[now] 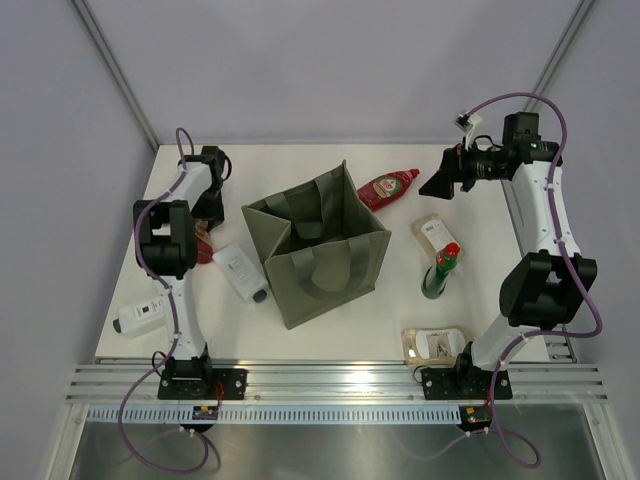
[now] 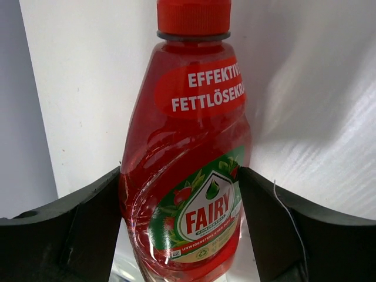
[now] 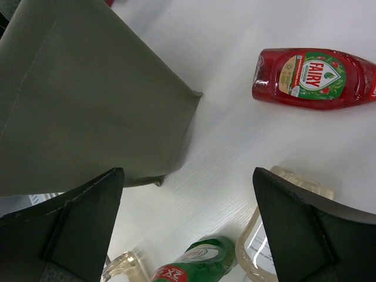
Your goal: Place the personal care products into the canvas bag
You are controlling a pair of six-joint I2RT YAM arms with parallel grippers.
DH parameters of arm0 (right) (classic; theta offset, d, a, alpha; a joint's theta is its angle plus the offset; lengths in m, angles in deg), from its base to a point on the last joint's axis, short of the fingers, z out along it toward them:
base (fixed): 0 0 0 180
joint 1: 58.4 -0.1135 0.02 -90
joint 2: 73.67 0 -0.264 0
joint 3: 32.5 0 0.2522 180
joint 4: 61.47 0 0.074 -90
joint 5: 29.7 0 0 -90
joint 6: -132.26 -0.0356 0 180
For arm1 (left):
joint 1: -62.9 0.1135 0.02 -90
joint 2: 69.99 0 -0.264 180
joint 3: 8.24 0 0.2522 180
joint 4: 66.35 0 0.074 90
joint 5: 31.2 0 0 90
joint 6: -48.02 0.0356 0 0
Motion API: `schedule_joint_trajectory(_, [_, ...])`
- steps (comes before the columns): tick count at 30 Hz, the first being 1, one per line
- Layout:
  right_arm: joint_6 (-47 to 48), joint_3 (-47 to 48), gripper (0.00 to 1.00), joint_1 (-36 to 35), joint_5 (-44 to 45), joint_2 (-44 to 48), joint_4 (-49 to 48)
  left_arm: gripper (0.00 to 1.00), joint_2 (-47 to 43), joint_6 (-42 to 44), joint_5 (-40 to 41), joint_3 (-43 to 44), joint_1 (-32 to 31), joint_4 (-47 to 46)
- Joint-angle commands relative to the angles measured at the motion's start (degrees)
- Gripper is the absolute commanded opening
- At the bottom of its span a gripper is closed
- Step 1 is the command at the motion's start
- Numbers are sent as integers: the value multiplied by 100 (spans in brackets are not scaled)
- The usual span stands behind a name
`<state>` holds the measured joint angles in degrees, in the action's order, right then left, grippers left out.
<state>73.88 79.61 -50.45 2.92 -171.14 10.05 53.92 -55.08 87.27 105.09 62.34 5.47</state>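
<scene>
My left gripper (image 1: 206,222) (image 2: 180,176) is at the back left, its jaws pressed on both sides of a red Fairy bottle (image 2: 188,170) (image 1: 203,248) that lies on the table. The olive-grey canvas bag (image 1: 315,245) (image 3: 76,100) stands open in the middle. My right gripper (image 1: 438,186) (image 3: 188,176) is open and empty, held above the table right of the bag. Below it lie a second red bottle (image 1: 387,187) (image 3: 314,79), a beige pouch (image 1: 432,232) (image 3: 264,247) and a dark green red-capped bottle (image 1: 440,270) (image 3: 197,264). A white bottle with grey cap (image 1: 241,272) lies left of the bag.
Another white bottle (image 1: 140,316) lies at the table's front left edge. A clear pouch (image 1: 435,343) lies at the front right by the right arm's base. Grey walls close in the table at the back and sides.
</scene>
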Motion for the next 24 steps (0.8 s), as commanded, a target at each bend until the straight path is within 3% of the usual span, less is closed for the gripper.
schedule_joint_trajectory(1, [-41, 282, 99, 58, -282, 9, 113, 65, 299, 273, -271, 194, -225, 258])
schedule_joint_trajectory(4, [-50, 290, 99, 58, -335, 18, 139, 64, 352, 203, -420, 265, -313, 346])
schedule_joint_trajectory(7, [-50, 290, 99, 67, -370, 18, 157, 66, 326, 45, -1235, 230, -313, 267])
schedule_joint_trajectory(13, [-41, 282, 100, 102, -440, 26, 192, 69, 317, -210, -2019, -25, -331, 4])
schedule_joint_trajectory(19, [-15, 282, 99, 137, -493, 18, 236, 69, 247, -403, -2362, -368, -313, -268])
schedule_joint_trajectory(24, [46, 264, 100, 137, -528, -18, 341, 79, 247, -588, -2812, -544, -234, -498])
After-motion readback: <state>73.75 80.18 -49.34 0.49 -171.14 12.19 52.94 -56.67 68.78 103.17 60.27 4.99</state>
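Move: The red Fairy bottle already lies between the left hand's parted fingers, its middle about 1 cm back and 2 cm below, cap pointing forward. From that hand the white bottle is about 11 cm right and 13 back, 2 lower; the canvas bag's middle is some 35 cm right, 4 back and 7 higher. From the right hand the red bottle is roughly 67 cm left, 3 back and 23 down. The left hand drags the red bottle about 7 cm right towards the bag, sinking slightly, fingers tipping nearer vertical. ##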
